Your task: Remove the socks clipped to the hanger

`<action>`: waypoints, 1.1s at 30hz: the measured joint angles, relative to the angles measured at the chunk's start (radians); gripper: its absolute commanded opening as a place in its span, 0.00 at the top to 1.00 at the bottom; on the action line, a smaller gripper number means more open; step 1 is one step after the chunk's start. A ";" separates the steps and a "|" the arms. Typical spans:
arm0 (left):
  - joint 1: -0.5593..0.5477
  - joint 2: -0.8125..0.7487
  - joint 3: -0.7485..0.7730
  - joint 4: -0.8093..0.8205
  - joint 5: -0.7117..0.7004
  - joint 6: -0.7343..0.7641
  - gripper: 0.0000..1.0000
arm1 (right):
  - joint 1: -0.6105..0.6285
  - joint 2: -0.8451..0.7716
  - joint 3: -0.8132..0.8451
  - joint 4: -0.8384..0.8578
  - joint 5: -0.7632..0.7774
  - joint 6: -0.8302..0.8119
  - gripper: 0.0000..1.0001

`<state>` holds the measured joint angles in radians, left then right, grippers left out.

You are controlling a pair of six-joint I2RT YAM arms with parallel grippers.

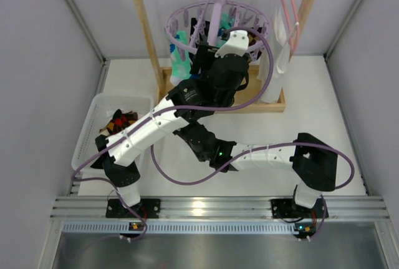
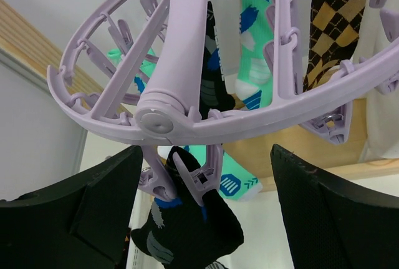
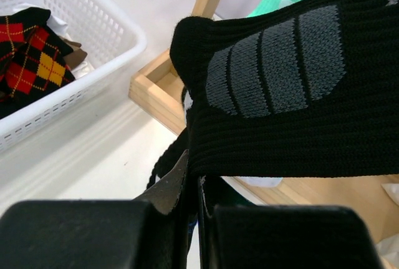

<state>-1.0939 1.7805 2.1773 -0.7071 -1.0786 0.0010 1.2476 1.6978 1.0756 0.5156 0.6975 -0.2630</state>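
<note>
The lilac hanger [image 2: 124,63] hangs from the wooden rack's top bar, its ring [image 1: 181,16] carrying many pegs. Clipped socks dangle from it: a mint-green sock [image 2: 255,44], a brown argyle sock [image 2: 327,32] and a black sock [image 2: 187,231] held by a peg [image 2: 193,178]. My left gripper [image 2: 206,206] is open, one finger on each side of that peg, not touching it. My right gripper [image 3: 194,178] is shut on the lower part of the black sock [image 3: 280,75], which has grey stripes. In the top view the left forearm hides the right gripper.
A white basket [image 1: 93,125] at the left holds red-and-yellow argyle socks [image 3: 37,57]. The wooden rack [image 1: 146,32] stands on a base frame [image 3: 162,103]. A thin pink hanger [image 1: 287,7] with a white garment [image 1: 277,63] hangs at the rack's right end.
</note>
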 measured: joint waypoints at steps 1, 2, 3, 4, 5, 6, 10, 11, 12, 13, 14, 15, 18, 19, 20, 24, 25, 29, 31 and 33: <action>0.000 0.005 0.004 0.000 -0.009 0.005 0.17 | 0.000 0.000 0.000 -0.002 -0.001 -0.002 1.00; 0.000 0.008 0.006 0.000 -0.018 0.008 0.19 | 0.000 0.000 0.000 -0.002 -0.003 -0.004 1.00; 0.000 0.010 0.008 0.000 -0.025 0.010 0.22 | 0.000 0.000 0.000 -0.004 -0.003 -0.006 1.00; 0.000 0.010 0.009 0.000 -0.034 0.012 0.23 | 0.000 0.000 0.000 -0.006 -0.004 -0.007 1.00; 0.000 0.010 0.009 0.000 -0.041 0.014 0.24 | 0.000 0.000 0.000 -0.007 -0.006 -0.007 1.00; 0.000 0.010 0.009 0.000 -0.047 0.014 0.26 | 0.000 0.000 0.000 -0.007 -0.007 -0.008 1.00; 0.000 0.011 0.009 0.000 -0.071 0.016 0.36 | 0.001 0.000 0.000 -0.007 -0.012 -0.015 1.00; 0.000 0.011 0.009 0.000 -0.072 0.016 0.37 | 0.001 0.000 0.000 -0.007 -0.014 -0.016 1.00; 0.000 0.011 0.009 0.000 -0.072 0.016 0.39 | 0.001 0.000 0.000 -0.007 -0.015 -0.018 1.00; 0.000 0.011 0.009 0.000 -0.072 0.015 0.39 | 0.001 0.000 0.000 -0.008 -0.017 -0.018 1.00; 0.000 0.011 0.009 0.001 -0.073 0.015 0.39 | 0.001 0.000 0.000 -0.008 -0.019 -0.018 1.00; 0.000 0.013 0.009 0.001 -0.075 0.015 0.39 | 0.001 0.000 0.000 -0.008 -0.019 -0.018 1.00; 0.003 0.021 0.011 0.000 -0.075 0.014 0.40 | 0.001 0.000 0.000 -0.008 -0.026 -0.023 1.00; 0.006 0.025 0.012 0.001 -0.075 0.013 0.41 | 0.001 0.000 0.000 -0.008 -0.028 -0.024 1.00; 0.009 0.029 0.012 0.001 -0.075 0.013 0.42 | 0.001 0.000 0.000 -0.007 -0.029 -0.024 1.00; 0.034 0.039 0.012 -0.002 -0.067 0.005 0.49 | 0.003 0.000 -0.001 -0.007 -0.037 -0.025 1.00; 0.042 0.040 0.012 -0.006 -0.066 0.004 0.49 | 0.005 0.000 -0.002 -0.007 -0.038 -0.025 1.00; 0.061 0.040 0.011 -0.019 -0.055 -0.006 0.62 | 0.013 0.000 -0.005 -0.006 -0.042 -0.026 1.00; 0.066 0.042 0.011 -0.021 -0.043 -0.014 0.69 | 0.016 0.000 -0.008 -0.003 -0.043 -0.026 1.00; 0.070 0.045 0.010 -0.022 -0.033 -0.026 0.76 | 0.016 0.000 -0.010 -0.006 -0.045 -0.026 1.00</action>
<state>-1.0241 1.8256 2.1876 -0.7292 -1.1114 -0.0250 1.2633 1.6974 1.0657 0.5098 0.6529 -0.2893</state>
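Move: The left hand is open in front of the clip on the hanger's near rim: about 3 cm ahead, 1 cm left and 1 cm lower. A second clip hangs about 2 cm to its left, level with it, and the black sock's middle is some 10 cm below and 4 cm left of this hand. From the right hand, shut on that sock, the clip lies roughly 8 cm ahead, 7 cm right and 18 cm up. Closing by more than half their opening, the left fingers pinch the clip from both sides; the hand first shifts about 1 cm left, then works some 3 cm forward, a little farther left and down, turning slightly counter-clockwise. The right hand keeps its shut grip on the black sock and eases about 1 cm back and left. ##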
